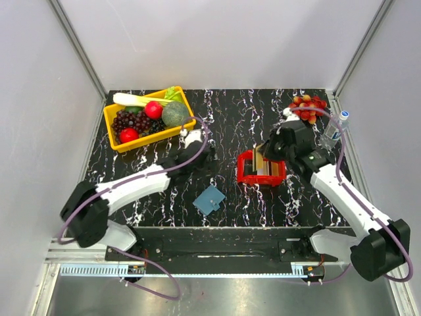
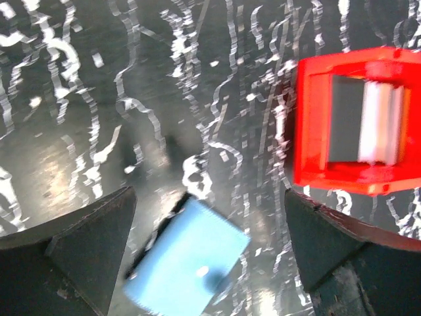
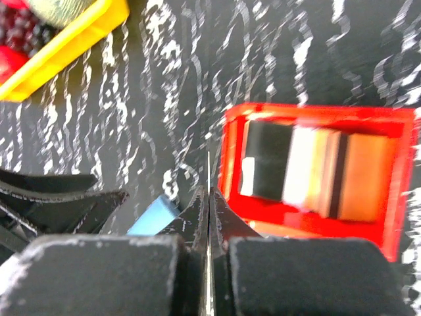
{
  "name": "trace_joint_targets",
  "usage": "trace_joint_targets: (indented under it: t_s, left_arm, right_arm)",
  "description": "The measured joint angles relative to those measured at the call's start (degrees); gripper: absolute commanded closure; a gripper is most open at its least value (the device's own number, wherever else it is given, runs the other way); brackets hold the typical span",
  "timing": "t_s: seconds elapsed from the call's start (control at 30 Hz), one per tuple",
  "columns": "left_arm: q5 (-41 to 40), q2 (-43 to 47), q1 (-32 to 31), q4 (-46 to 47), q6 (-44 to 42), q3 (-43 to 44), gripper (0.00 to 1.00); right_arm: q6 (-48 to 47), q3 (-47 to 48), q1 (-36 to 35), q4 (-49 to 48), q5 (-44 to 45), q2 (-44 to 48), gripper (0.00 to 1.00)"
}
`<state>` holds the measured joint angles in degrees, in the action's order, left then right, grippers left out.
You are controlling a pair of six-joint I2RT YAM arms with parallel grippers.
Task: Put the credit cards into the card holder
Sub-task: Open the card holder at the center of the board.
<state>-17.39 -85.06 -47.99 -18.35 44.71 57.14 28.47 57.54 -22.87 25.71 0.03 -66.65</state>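
The steel-blue card holder (image 1: 209, 199) lies closed on the black marbled table, near the front edge. In the left wrist view the card holder (image 2: 187, 260) sits below and between the wide-apart fingers of my left gripper (image 2: 209, 192), which is open and empty. My left gripper (image 1: 199, 158) hovers just behind it. Several credit cards (image 1: 265, 166) stand in a small red tray (image 1: 245, 172), and these cards (image 3: 309, 168) show dark, white and orange-brown faces. My right gripper (image 3: 210, 192) is shut on a thin credit card (image 3: 209, 170) seen edge-on, above the red tray.
A yellow basket (image 1: 179, 131) of fruit and vegetables stands at the back left. A bunch of red berries (image 1: 308, 106) and a clear bottle (image 1: 334, 130) sit at the back right. The table's side rails run along both edges.
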Motion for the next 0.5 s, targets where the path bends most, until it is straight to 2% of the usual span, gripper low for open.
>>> trace_joint_targets:
  t_s: [0.13,0.23,0.37,0.5]
  left_arm:
    - [-0.2,7.8,1.4,-2.8,-0.7,-7.9,0.01]
    - [-0.1,12.4,2.3,-6.0,0.1,-14.0,0.01]
    - [-0.1,18.1,4.9,-9.8,1.9,-20.1,0.01]
    - [0.0,23.0,8.1,-12.4,3.4,-22.3,0.01]
  right_arm:
    - [6.0,-3.7,-6.1,-2.7,-2.8,-0.5,1.0]
    - [10.3,-4.2,-13.4,-5.5,-2.1,-3.4,1.0]
    - [16.5,-3.5,-22.3,-9.9,0.8,-10.7,1.0]
    - [20.6,-2.0,-28.1,-11.3,5.1,-18.6,1.0]
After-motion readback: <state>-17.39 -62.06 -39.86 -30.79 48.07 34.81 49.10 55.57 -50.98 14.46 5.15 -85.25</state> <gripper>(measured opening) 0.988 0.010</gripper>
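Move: The blue card holder lies about 13 cm back and 18 cm left of the right hand, some 20 cm below it; this hand already holds a tan card. The red card box is almost straight under the right hand, about 18 cm down. From the empty left hand, the holder is roughly 10 cm back, 2 cm left and 11 cm lower, with the red box some 2 cm ahead and 16 cm right. Swinging left about 17 cm while sinking some 9 cm and drawing back 7 cm, the right hand carries the pinched card from above the red box towards the blue holder, fingers tipping down and turning slightly counter-clockwise. The left hand, wide open and empty, clears out left about 13 cm, back and down, to the holder's left side. ##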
